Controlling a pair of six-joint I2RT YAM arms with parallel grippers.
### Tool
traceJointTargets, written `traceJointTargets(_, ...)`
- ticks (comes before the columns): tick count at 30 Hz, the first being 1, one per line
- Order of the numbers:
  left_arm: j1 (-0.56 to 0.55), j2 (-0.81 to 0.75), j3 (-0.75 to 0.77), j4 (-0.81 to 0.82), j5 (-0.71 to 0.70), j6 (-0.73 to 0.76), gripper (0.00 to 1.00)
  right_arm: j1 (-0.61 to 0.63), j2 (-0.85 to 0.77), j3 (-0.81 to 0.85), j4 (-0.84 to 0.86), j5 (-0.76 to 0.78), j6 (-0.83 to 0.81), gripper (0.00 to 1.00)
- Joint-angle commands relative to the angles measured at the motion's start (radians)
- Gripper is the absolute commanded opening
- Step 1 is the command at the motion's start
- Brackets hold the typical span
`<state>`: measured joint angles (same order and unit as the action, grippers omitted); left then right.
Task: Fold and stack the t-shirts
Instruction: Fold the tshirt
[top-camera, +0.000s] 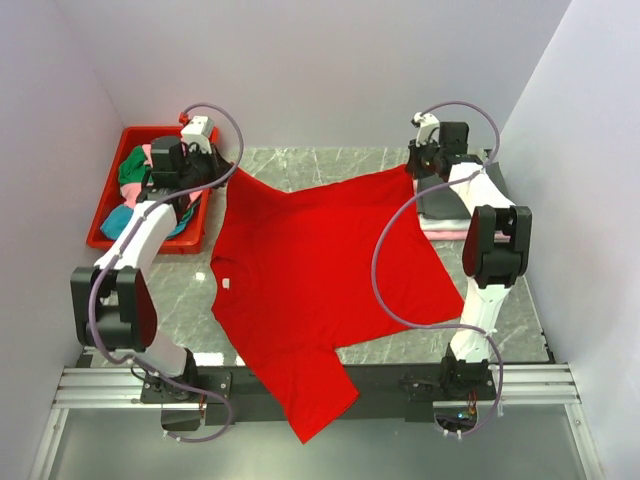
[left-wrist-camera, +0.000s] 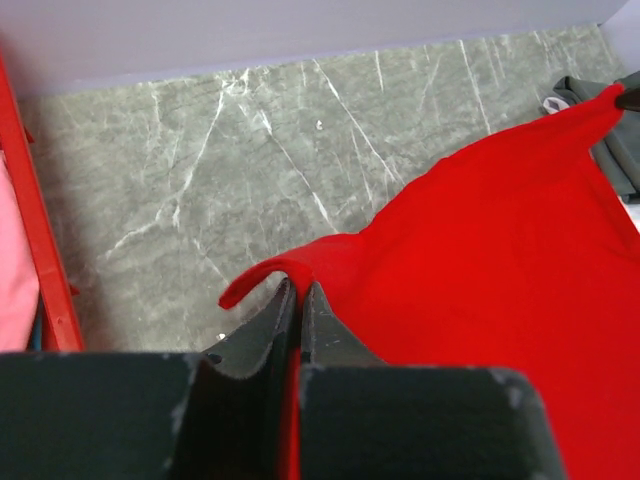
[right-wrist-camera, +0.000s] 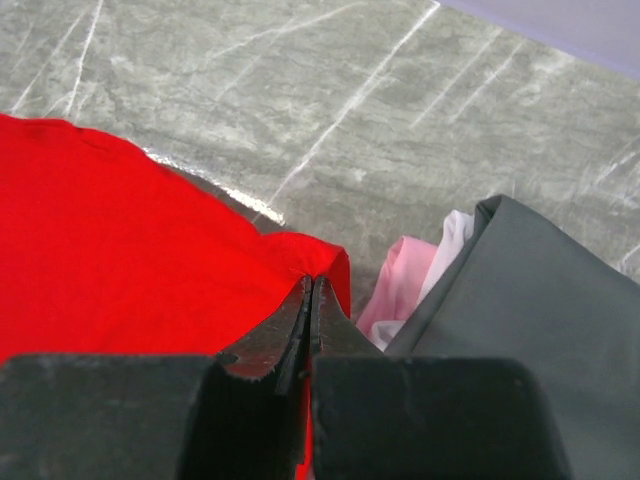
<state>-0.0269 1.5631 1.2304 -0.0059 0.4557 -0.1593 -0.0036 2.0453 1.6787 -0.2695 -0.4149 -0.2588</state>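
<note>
A large bright red t-shirt (top-camera: 310, 270) stretches across the marble table, one sleeve hanging over the near edge. My left gripper (top-camera: 222, 172) is shut on its far left corner; in the left wrist view the cloth (left-wrist-camera: 480, 250) is pinched between the closed jaws (left-wrist-camera: 298, 290). My right gripper (top-camera: 415, 165) is shut on the far right corner, where red cloth (right-wrist-camera: 120, 230) folds over the closed tips (right-wrist-camera: 310, 285). Both corners are lifted above the table. A stack of folded t-shirts (top-camera: 445, 210), dark grey (right-wrist-camera: 520, 290) over pink (right-wrist-camera: 405, 270) and white, lies beside the right gripper.
A red plastic bin (top-camera: 120, 140) at the far left holds several crumpled t-shirts, green, pink and teal (top-camera: 135, 175). Its red wall (left-wrist-camera: 30, 200) runs close to the left gripper. Grey walls enclose the table on three sides.
</note>
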Motion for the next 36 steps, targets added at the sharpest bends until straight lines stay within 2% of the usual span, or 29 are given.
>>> traceJointTargets(1,-0.001,-0.095,-0.026,0.021,0.012,0.0,0.01,-0.026,-0.048,0.001,0.038,-0.016,0.012,0.0)
traceJointTargets(12,-0.002,-0.198,-0.086,-0.011,0.021,-0.009,0.01,-0.033,0.013,0.053,0.035,0.025,0.058,0.0)
traceJointTargets(26,-0.002,-0.221,-0.103,-0.016,0.038,-0.022,0.01,-0.009,0.147,0.242,0.007,0.139,0.128,0.0)
traceJointTargets(36,-0.004,-0.277,-0.132,-0.026,0.064,-0.036,0.01,-0.001,0.199,0.299,-0.007,0.197,0.136,0.0)
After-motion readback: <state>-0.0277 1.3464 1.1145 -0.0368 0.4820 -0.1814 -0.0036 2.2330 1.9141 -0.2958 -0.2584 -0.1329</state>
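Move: Right of the left hand by about 17 cm, 16 cm back and 20 cm below, lies the middle of the spread red t-shirt, whose far left corner those fingers hold; the red bin is some 19 cm to that hand's left and 3 cm ahead. The right hand holds the far right corner, with the shirt's middle 20 cm left and 23 cm back of it. The grey-topped stack is about 13 cm to its right and 4 cm back, the far table edge some 13 cm straight ahead. Keeping both corners pinched, the left hand draws back about 5 cm and rises some 3 cm, with most of that early and a pause before the last bit. The right hand first shifts 1.5 cm right, then carries its corner about 5 cm forward towards the far table edge beside the stack, sinking slightly and turning some 10 degrees clockwise. ##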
